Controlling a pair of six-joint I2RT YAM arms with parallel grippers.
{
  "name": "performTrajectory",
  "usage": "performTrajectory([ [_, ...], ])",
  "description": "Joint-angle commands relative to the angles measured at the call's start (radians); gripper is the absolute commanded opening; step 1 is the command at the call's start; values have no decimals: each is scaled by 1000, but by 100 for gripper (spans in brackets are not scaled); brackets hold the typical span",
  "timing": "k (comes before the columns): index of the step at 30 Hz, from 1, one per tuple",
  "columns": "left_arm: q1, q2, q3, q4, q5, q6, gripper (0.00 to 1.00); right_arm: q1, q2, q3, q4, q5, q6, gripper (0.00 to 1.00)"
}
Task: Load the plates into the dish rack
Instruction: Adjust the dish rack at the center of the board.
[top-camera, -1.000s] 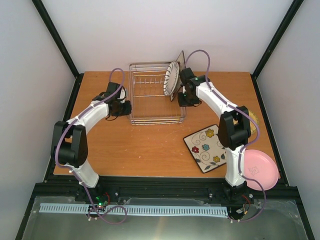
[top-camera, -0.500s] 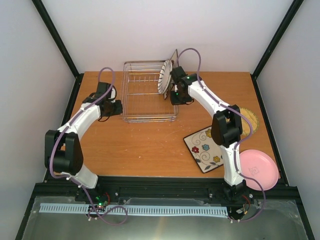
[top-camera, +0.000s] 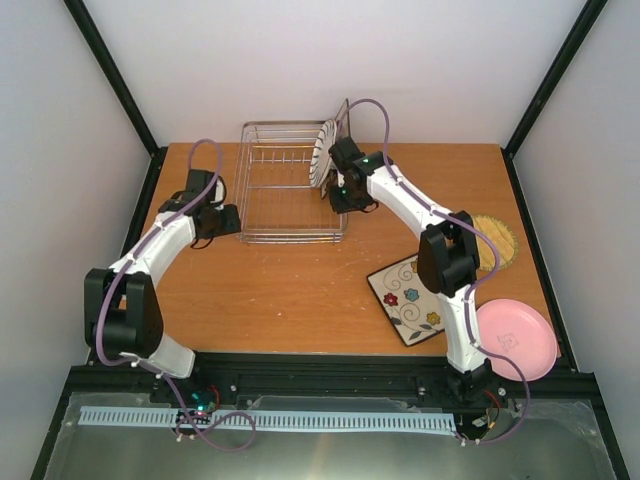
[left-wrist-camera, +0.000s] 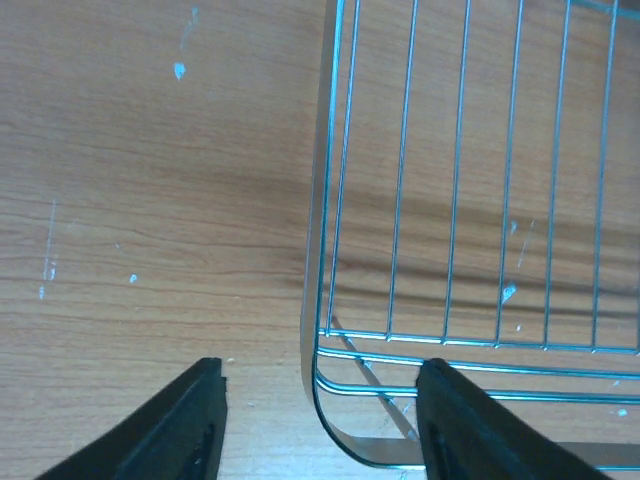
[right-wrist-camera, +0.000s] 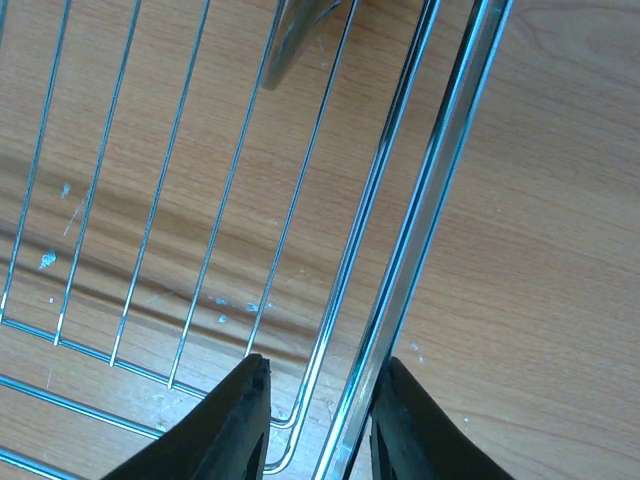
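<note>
The dish rack (top-camera: 290, 238) stands at the back of the table. The round striped plate (top-camera: 322, 152) stands upright at its right end. My left gripper (top-camera: 232, 222) is at the rack's left side and is open, its jaws straddling the rack's corner rim (left-wrist-camera: 318, 200) without closing on it. My right gripper (top-camera: 338, 196) is at the rack's right side, also open, with the rim (right-wrist-camera: 440, 180) running between its fingers close to the right one. The floral plate (top-camera: 410, 300), the pink plate (top-camera: 518, 340) and the tan woven plate (top-camera: 497, 240) lie flat on the table at the right.
The right arm (top-camera: 445, 255) reaches over the table between the floral and tan plates. Black frame posts (top-camera: 110, 70) and white walls close in the table at the back and sides. A metal rail (top-camera: 300, 420) runs along the near edge.
The rack with the striped plate has slid to the left, both arms moving with it. Both grippers, shut on the rack's rim a moment ago, have opened.
</note>
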Motion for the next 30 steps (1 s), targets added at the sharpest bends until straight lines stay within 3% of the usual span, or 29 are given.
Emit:
performTrajectory([
  [1,5,-56,27,-23,-43,0,59,27,-84,-96,96,-37,-11,29],
  [6,36,-88,49,-46,-58,0,71,24,-176,-178,128,-25,-2,38],
  [14,60,-250,9,-130,-21,13,77,9,-320,-318,164,-19,14,50],
  [19,44,-425,-128,-198,173,-22,77,-35,-459,-438,153,-21,37,59],
  [21,-2,-502,-197,-219,212,-43,77,-82,-537,-510,152,-13,46,65],
  [24,-132,-594,-288,-218,275,-92,77,-179,-628,-600,107,-10,54,65],
  [30,-323,-649,-424,-86,409,-165,81,-336,-654,-697,-28,-24,90,70],
])
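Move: The right hand straddles the dish rack's right rail, the rack's middle about 6 cm ahead and 12 cm left, the striped plate in it 11 cm ahead and 5 cm left. The flowered plate lies some 21 cm back, 20 cm right and 10 cm below; the wicker plate about 8 cm back, 37 cm right. From the left hand, at the rack's near left corner, the flowered plate is roughly 19 cm back and 45 cm right. Opening, both hands rise off the rack towards the flowered plate, left 17 cm back, right 16 cm rightward. ##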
